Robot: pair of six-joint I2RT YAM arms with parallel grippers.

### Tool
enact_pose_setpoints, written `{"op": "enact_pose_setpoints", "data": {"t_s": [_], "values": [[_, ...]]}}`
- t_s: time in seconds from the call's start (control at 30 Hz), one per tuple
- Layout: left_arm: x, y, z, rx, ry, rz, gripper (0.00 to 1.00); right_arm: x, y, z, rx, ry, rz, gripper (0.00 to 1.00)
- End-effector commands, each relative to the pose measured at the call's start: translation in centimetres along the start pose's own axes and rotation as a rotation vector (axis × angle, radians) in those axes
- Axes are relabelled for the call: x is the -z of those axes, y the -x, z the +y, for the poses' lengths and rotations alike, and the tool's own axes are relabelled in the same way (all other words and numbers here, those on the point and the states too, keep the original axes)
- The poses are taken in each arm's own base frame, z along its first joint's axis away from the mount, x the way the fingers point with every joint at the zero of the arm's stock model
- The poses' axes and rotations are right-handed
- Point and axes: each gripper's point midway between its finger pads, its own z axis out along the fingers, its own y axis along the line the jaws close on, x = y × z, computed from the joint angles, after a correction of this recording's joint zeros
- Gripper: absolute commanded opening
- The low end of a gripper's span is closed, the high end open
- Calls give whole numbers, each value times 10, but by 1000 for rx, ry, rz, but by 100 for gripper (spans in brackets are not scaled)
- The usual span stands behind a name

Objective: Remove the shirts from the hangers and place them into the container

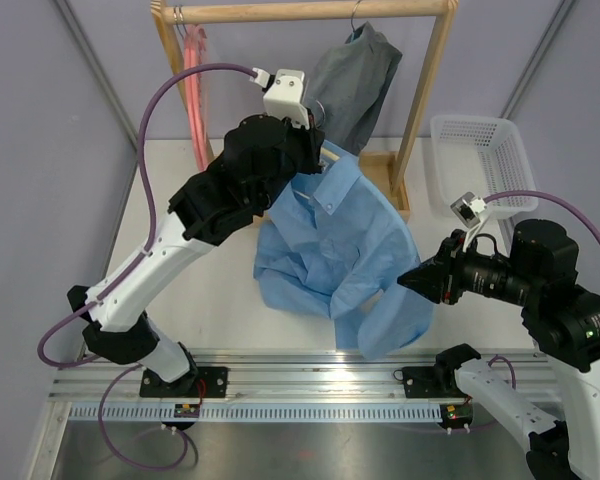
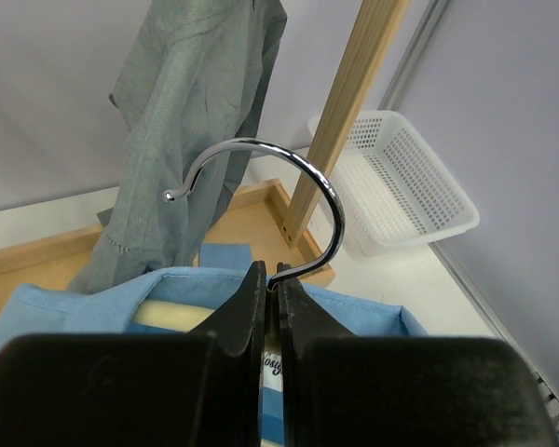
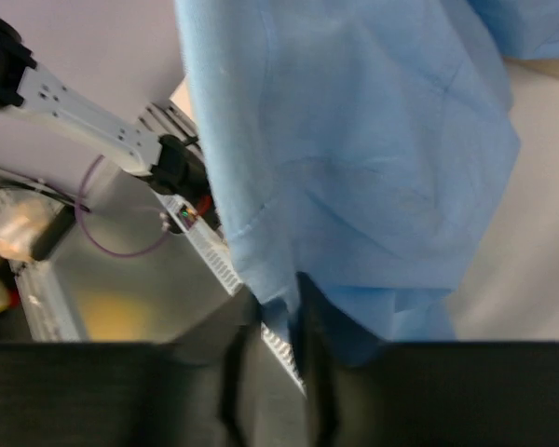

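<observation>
The light blue shirt [image 1: 330,250] hangs on a pale cream hanger [image 2: 168,315] held off the rack above the table. My left gripper [image 2: 272,275] is shut on the foot of that hanger's metal hook [image 2: 252,142], just above the collar. In the top view, my right gripper [image 1: 405,280] sits at the shirt's lower right edge. Its fingers are close together with a fold of blue hem [image 3: 279,270] pinched between them, though that view is blurred. The dark grey shirt [image 1: 355,85] still hangs on the rail. The white mesh container [image 1: 470,120] stands at the far right.
The wooden rack's rail [image 1: 310,12] and right post [image 1: 425,110] stand behind the blue shirt. Bare pink hangers [image 1: 193,70] hang at the rail's left end. The rack's shallow wooden tray [image 2: 252,209] lies beneath the grey shirt.
</observation>
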Motion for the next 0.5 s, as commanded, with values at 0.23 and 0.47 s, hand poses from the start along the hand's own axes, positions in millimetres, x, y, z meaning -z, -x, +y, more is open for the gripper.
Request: {"op": "enact_pose_setpoints", "data": {"t_s": [0.23, 0.47], "values": [[35, 75, 26, 96, -16, -170, 0, 3, 6, -6, 31, -43, -35, 0], [101, 131, 91, 59, 156, -322, 0, 13, 4, -24, 19, -170, -64, 0]]}}
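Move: The blue shirt's right edge lies between the right fingers, about 1 cm to that hand's left and level with it; the container stands some 34 cm ahead, 21 cm right and 33 cm below. From the left hand, already gripping the hanger's neck, that edge is roughly 18 cm back, 13 cm right and 10 cm lower, while the grey shirt hangs about 20 cm ahead, 6 cm right and 5 cm below. Right fingers pinch the blue shirt's edge; the left hand pulls its hanger about 5 cm left, slightly up. ##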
